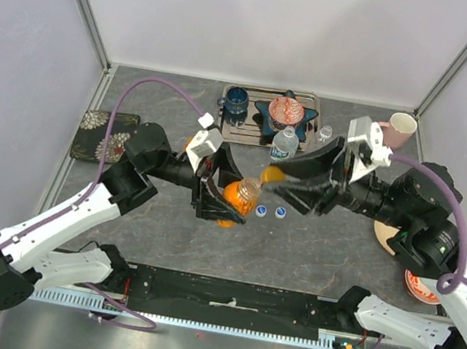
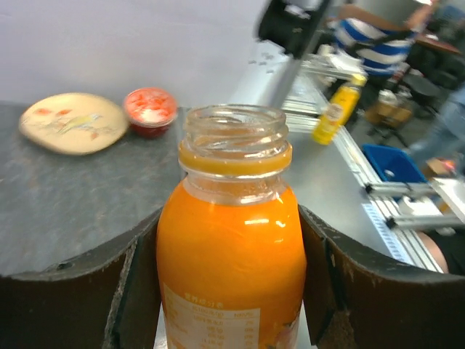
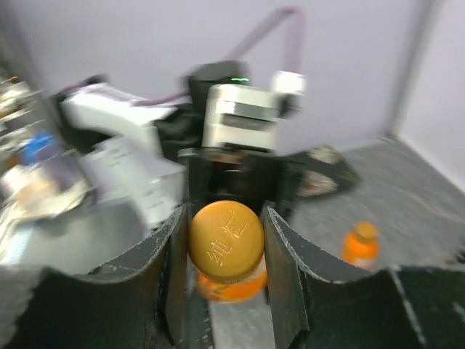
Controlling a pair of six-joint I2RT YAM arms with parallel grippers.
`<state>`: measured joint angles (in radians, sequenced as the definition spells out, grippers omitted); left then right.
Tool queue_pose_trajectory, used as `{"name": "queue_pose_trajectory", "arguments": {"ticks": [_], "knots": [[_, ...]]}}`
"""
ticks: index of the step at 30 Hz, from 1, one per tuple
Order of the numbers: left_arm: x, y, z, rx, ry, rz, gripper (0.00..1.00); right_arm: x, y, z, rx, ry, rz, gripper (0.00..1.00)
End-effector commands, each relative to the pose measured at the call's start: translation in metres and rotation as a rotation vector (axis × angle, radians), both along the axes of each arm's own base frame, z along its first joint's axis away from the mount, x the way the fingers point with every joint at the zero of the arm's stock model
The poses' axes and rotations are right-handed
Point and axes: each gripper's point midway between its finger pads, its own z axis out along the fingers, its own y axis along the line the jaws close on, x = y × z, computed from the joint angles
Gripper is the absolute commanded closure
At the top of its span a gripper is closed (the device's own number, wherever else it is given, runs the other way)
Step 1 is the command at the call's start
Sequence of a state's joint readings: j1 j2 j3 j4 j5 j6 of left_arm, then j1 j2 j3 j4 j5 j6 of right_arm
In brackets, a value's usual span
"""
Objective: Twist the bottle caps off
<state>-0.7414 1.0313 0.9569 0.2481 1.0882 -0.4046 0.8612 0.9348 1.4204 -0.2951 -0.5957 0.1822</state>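
Note:
My left gripper is shut on a short bottle of orange liquid, tilted toward the right arm. In the left wrist view the bottle fills the gap between the fingers and its threaded neck is bare. My right gripper is shut on an orange cap just off that neck. The right wrist view shows the cap pinched between both fingers. Two blue caps lie on the table. A labelled water bottle stands behind. A capped orange bottle stands farther off.
At the back, a metal tray holds a blue mug and a red patterned bowl. Beside it stand a clear bottle and a pink mug. A dark floral dish lies left; a plate and red bowl lie right.

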Motion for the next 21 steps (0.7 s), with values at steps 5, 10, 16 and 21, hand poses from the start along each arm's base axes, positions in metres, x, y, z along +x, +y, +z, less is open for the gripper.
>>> {"name": "queue_pose_trajectory", "arguments": {"ticks": [5, 10, 16, 21], "knots": [[0.118, 0.062, -0.012, 0.051, -0.083, 0.912, 0.98, 0.14, -0.04, -0.13, -0.222, 0.308, -0.818, 1.0], [0.127, 0.111, -0.013, 0.024, -0.121, 1.152, 0.97, 0.145, -0.023, -0.239, -0.363, 0.452, -0.817, 1.0], [0.12, 0.129, -0.011, 0.003, -0.142, 1.203, 0.94, 0.15, 0.014, -0.312, -0.462, 0.558, -0.734, 1.0], [0.116, 0.134, -0.013, 0.006, -0.147, 1.208, 0.93, 0.161, 0.035, -0.351, -0.538, 0.599, -0.715, 1.0]]}}
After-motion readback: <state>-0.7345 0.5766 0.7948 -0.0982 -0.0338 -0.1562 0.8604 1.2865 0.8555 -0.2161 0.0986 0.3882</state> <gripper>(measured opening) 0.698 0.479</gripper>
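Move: The right hand holds the orange cap high above the table. The nearer blue cap lies about 19 cm ahead, 3 cm right and 44 cm below; the other blue cap is level with it and 6 cm farther right. The left hand grips the open orange bottle; the capped orange bottle stands some 27 cm ahead, 12 cm left and 28 cm below, with the flowered mat roughly 26 cm left of it. Right hand plunges about 35 cm, also forward, towards the blue caps, keeping its cap; left swings bottle forward-left. ##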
